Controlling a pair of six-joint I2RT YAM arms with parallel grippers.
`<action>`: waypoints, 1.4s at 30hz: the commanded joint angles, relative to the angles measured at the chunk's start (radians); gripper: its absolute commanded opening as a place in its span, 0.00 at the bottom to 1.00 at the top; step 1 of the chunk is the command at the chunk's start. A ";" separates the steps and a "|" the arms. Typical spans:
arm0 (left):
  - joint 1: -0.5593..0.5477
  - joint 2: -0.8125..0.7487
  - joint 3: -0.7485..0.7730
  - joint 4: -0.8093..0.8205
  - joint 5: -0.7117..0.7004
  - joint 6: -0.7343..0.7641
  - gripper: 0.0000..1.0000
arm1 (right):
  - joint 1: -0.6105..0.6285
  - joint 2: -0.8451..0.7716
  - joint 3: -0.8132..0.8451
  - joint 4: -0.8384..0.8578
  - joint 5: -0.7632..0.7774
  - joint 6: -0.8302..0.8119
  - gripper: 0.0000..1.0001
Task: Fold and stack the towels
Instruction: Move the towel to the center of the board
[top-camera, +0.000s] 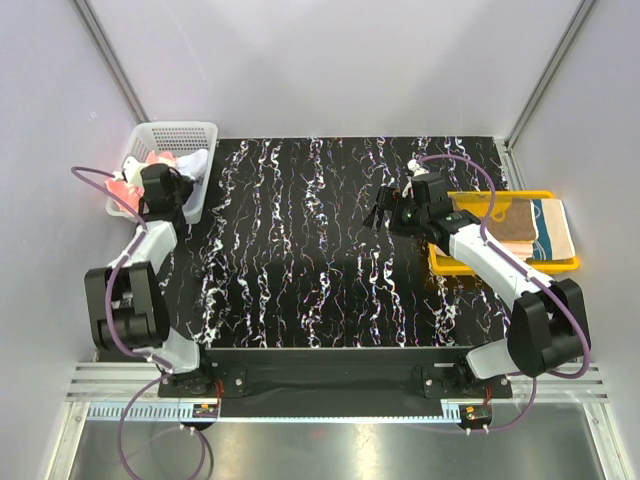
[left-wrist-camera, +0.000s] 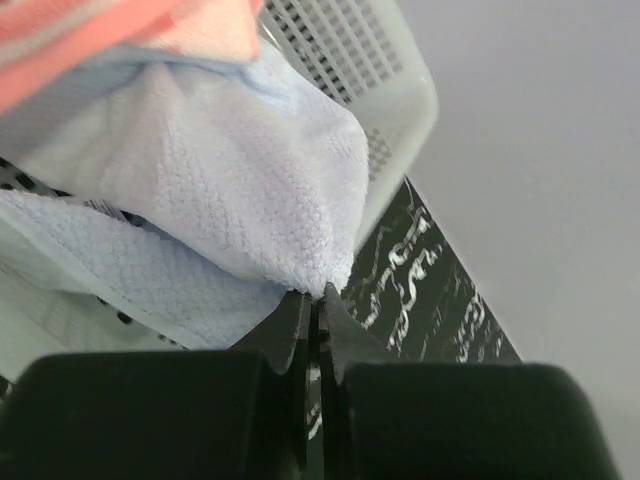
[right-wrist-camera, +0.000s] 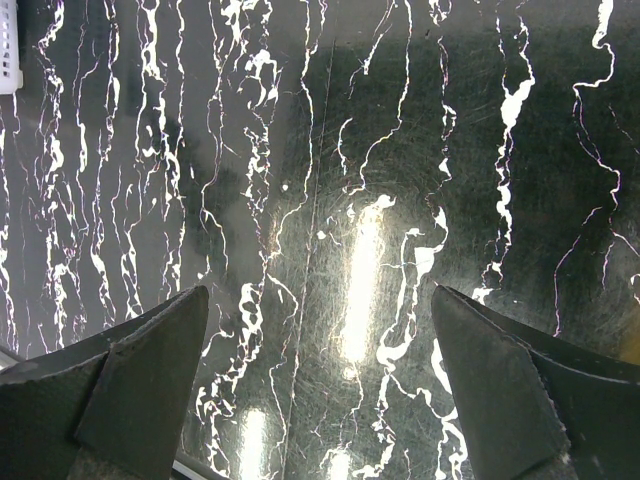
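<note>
A light blue-white towel (left-wrist-camera: 230, 180) spills over the rim of the white mesh basket (left-wrist-camera: 395, 95). My left gripper (left-wrist-camera: 318, 296) is shut on its hanging corner. A coral pink towel (left-wrist-camera: 120, 30) lies above it in the basket. From above, the left gripper (top-camera: 186, 186) sits at the basket's (top-camera: 178, 129) near right side, by the pink towel (top-camera: 158, 160) and the blue one (top-camera: 197, 162). Folded towels (top-camera: 530, 228) lie stacked in the yellow tray (top-camera: 500, 194). My right gripper (top-camera: 381, 212) (right-wrist-camera: 320, 300) hangs open over bare table with nothing between its fingers.
The black white-veined table (top-camera: 300, 250) stretches between basket and tray. Pale walls close in the back and both sides. The right arm's forearm crosses over the tray's near left part.
</note>
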 joint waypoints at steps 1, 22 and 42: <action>-0.046 -0.147 -0.007 0.109 0.019 0.054 0.00 | 0.008 -0.004 0.044 0.018 0.013 -0.015 1.00; -0.733 -0.478 -0.193 -0.156 0.030 0.124 0.00 | 0.008 -0.076 0.055 -0.034 0.163 -0.032 1.00; -1.093 -0.735 -0.513 -0.613 -0.005 -0.188 0.42 | 0.086 0.538 0.571 -0.050 0.157 -0.122 1.00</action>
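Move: The white towel is still pinched by the left fingers near the basket's right rim, to be taken to the board's centre, about 33 cm to that hand's right, 16 cm back and 16 cm lower. The white basket's middle lies some 9 cm left, 4 cm ahead and 12 cm below the hand; the salmon towel is about 11 cm left, 1 cm ahead and 11 cm down. From the right hand the board's centre is roughly 12 cm left, 8 cm back and 14 cm below. The white towel, still pinched, is lifted about 16 cm out of the basket by the left hand while going right, then swept back and down to the board's near edge, the wrist swinging some 60 degrees clockwise and tipping down. The left fingers start opening at the end. Late on, the open right hand reaches forward, some left and down, towards the towel's far corner. ##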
